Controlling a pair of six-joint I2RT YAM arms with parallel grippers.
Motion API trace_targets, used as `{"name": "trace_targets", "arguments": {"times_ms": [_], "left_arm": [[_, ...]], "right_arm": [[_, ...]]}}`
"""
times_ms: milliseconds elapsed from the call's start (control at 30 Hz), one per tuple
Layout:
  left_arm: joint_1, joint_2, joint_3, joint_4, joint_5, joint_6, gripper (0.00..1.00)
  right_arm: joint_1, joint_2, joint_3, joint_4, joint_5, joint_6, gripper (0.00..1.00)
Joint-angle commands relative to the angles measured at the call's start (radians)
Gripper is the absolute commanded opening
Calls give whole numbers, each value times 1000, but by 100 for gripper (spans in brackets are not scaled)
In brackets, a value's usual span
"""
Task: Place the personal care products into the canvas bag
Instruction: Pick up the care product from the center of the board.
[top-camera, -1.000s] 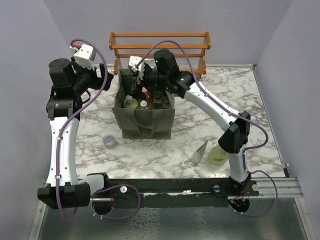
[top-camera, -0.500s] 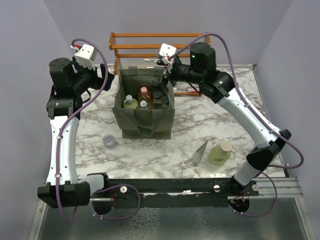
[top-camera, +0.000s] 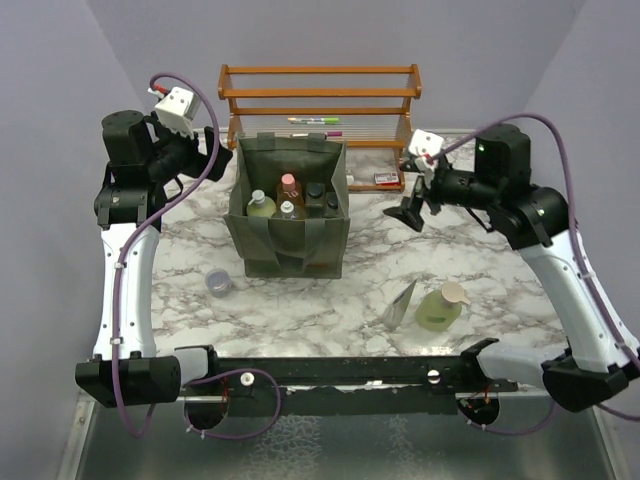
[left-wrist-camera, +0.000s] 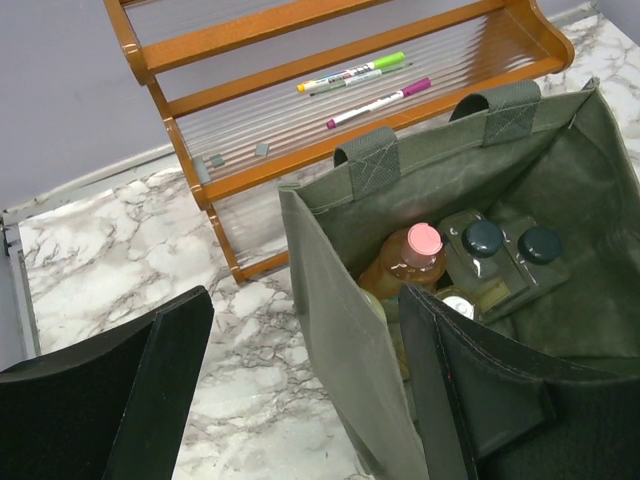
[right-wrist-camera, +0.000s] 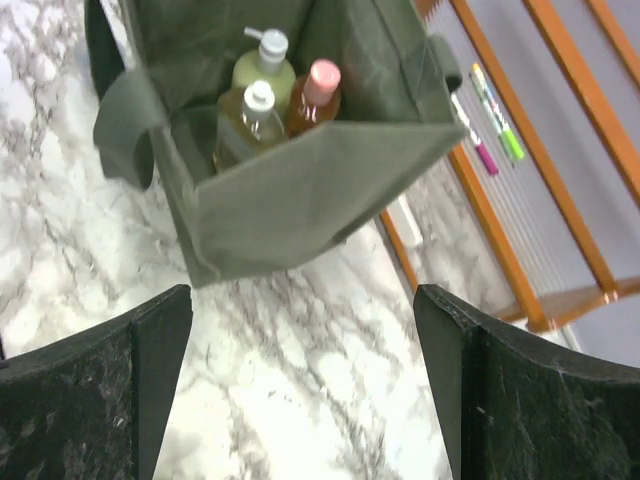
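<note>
The olive canvas bag (top-camera: 288, 238) stands open mid-table, in front of the rack. Inside it stand a pale green pump bottle (top-camera: 260, 204), an orange bottle with a pink cap (top-camera: 289, 186), a clear bottle (top-camera: 287, 210) and black-capped bottles (left-wrist-camera: 485, 238). A pale green bottle (top-camera: 440, 308) and a grey pouch (top-camera: 402, 303) lie on the table at the front right. My left gripper (top-camera: 218, 152) is open, its jaws in the air left of the bag. My right gripper (top-camera: 412, 212) hangs open and empty over bare marble right of the bag (right-wrist-camera: 300, 190).
An orange-brown wooden rack (top-camera: 320, 100) stands behind the bag with marker pens (top-camera: 315, 121) on its shelf. A small lavender cup (top-camera: 218, 283) sits left of the bag's front. A small flat box (top-camera: 383, 178) lies by the rack's right foot.
My right arm has pulled out from over the bag and swung right, ending high over the table with its jaws still open. The left arm has hardly shifted.
</note>
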Motion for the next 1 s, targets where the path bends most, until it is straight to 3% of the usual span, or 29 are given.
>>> {"name": "trace_targets", "arguments": {"times_ms": [0,233,467,967], "left_arm": [[-4,-7,16,-5,4,17,78],[-4,-23,-22,11,-14,22,78],[-4,-26,-51,21,-8,13,78],[-4,-40,-57,25,-11,8,78]], "right_arm": [[-103,-146,-97,-207,-102,-86,92],[-224,-327,-263,-379,-88,-168,93],[-247,-366,-380,-535,-27,-183,93],[-247,-403,-606,-509,230,-147,88]]}}
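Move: The green bottle stands about 12 cm to the right of the right hand, 11 cm back and 29 cm below it. The silver tube stands roughly 10 cm left of the green bottle and level with it fore and aft, while the canvas bag is some 19 cm to the right hand's left and about 5 cm farther out. From the left hand, the green bottle lies about 45 cm right, 21 cm back and 31 cm below. Swing the open right gripper down about 19 cm, back and to the right some 14 cm each, away from the canvas bag and towards the green bottle; start mostly rightward and back, then let the descent take over. Tip the fingers steeply downward as you go, about 35 degrees, ending with them straddling the view of its cap, still wide open. Meanwhile lower the left gripper slightly beside the bag. ##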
